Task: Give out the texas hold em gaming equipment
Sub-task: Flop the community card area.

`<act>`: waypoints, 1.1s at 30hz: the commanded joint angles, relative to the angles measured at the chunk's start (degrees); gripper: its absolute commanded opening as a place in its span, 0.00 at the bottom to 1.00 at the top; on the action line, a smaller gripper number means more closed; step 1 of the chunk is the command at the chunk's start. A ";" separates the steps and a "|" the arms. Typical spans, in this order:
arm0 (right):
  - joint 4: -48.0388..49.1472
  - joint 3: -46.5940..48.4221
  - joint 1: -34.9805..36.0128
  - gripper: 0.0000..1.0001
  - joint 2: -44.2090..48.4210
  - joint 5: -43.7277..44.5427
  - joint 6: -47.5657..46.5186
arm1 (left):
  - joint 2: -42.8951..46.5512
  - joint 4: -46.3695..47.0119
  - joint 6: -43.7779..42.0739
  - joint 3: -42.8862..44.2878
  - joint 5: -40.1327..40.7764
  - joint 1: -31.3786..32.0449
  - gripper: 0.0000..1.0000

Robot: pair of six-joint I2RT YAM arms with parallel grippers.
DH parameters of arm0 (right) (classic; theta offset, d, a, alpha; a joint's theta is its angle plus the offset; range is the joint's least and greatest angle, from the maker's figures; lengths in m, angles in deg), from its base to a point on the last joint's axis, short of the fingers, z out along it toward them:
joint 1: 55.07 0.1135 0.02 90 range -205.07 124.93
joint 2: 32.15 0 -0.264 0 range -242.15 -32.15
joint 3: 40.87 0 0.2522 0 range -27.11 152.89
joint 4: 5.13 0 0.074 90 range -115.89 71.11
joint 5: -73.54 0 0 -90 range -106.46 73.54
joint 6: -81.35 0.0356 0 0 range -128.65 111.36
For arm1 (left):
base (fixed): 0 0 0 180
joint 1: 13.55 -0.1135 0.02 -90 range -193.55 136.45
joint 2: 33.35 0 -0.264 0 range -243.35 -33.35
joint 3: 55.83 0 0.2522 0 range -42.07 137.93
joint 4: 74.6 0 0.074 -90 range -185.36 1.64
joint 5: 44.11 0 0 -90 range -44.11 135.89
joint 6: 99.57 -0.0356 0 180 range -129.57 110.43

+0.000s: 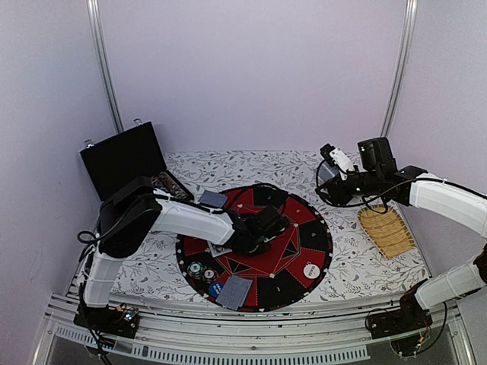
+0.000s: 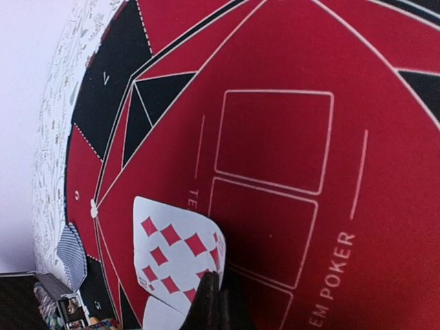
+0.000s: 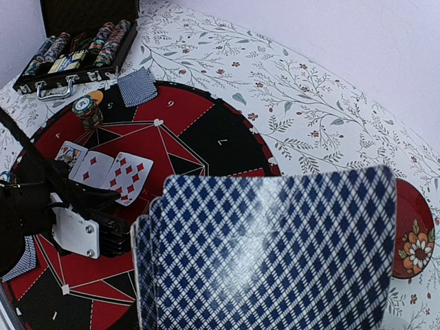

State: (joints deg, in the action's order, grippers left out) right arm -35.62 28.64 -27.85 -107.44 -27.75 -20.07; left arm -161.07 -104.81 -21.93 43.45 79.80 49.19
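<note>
My left gripper [image 2: 213, 297] is low over the round red and black poker mat [image 1: 304, 220], shut on the edge of a face-up diamonds card [image 2: 168, 251] whose right side curls up at the fingers. Two more face-up cards [image 3: 81, 161] lie beside it in a row. My right gripper [image 1: 332, 175] hovers at the mat's far right, shut on a fanned deck with blue-checked backs [image 3: 268, 254] that hides its fingers. Face-down cards lie at the mat's far left [image 1: 213, 199] and near edge [image 1: 234, 293]. Chip stacks [image 1: 202, 271], a blue button [image 1: 216, 289] and a white button [image 1: 311, 270] sit on the mat.
An open black chip case [image 1: 122, 160] stands at the back left, with rows of chips [image 3: 75, 48] inside. A straw-coloured slatted mat [image 1: 386, 230] lies to the right. A dark red plate [image 3: 412, 234] shows past the deck. The tablecloth [image 1: 152, 266] is floral.
</note>
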 commanded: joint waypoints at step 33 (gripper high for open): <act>0.98 -0.53 0.59 0.50 2.69 -7.84 -1.19 | 30.29 8.71 17.14 -7.85 -43.87 -6.33 0.65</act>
State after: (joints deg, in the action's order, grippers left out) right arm -35.67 28.64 -27.85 -107.37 -31.29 -20.48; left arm -136.64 -102.74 -15.59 38.94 55.28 49.10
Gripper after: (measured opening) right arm 0.507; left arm 0.625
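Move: The left fingers are shut on the near right corner of the third card, whose middle is about 4 cm ahead and 2 cm left, at table height. The second card lies level with the hand and some 7 cm left; the face card is about 12 cm left and 2 cm back. From the right hand, holding the deck, the third card is roughly 20 cm left, 1 cm ahead and 19 cm below. The left hand opens, lets go of the third card and rises some 17 cm, drawing back about 5 cm. ##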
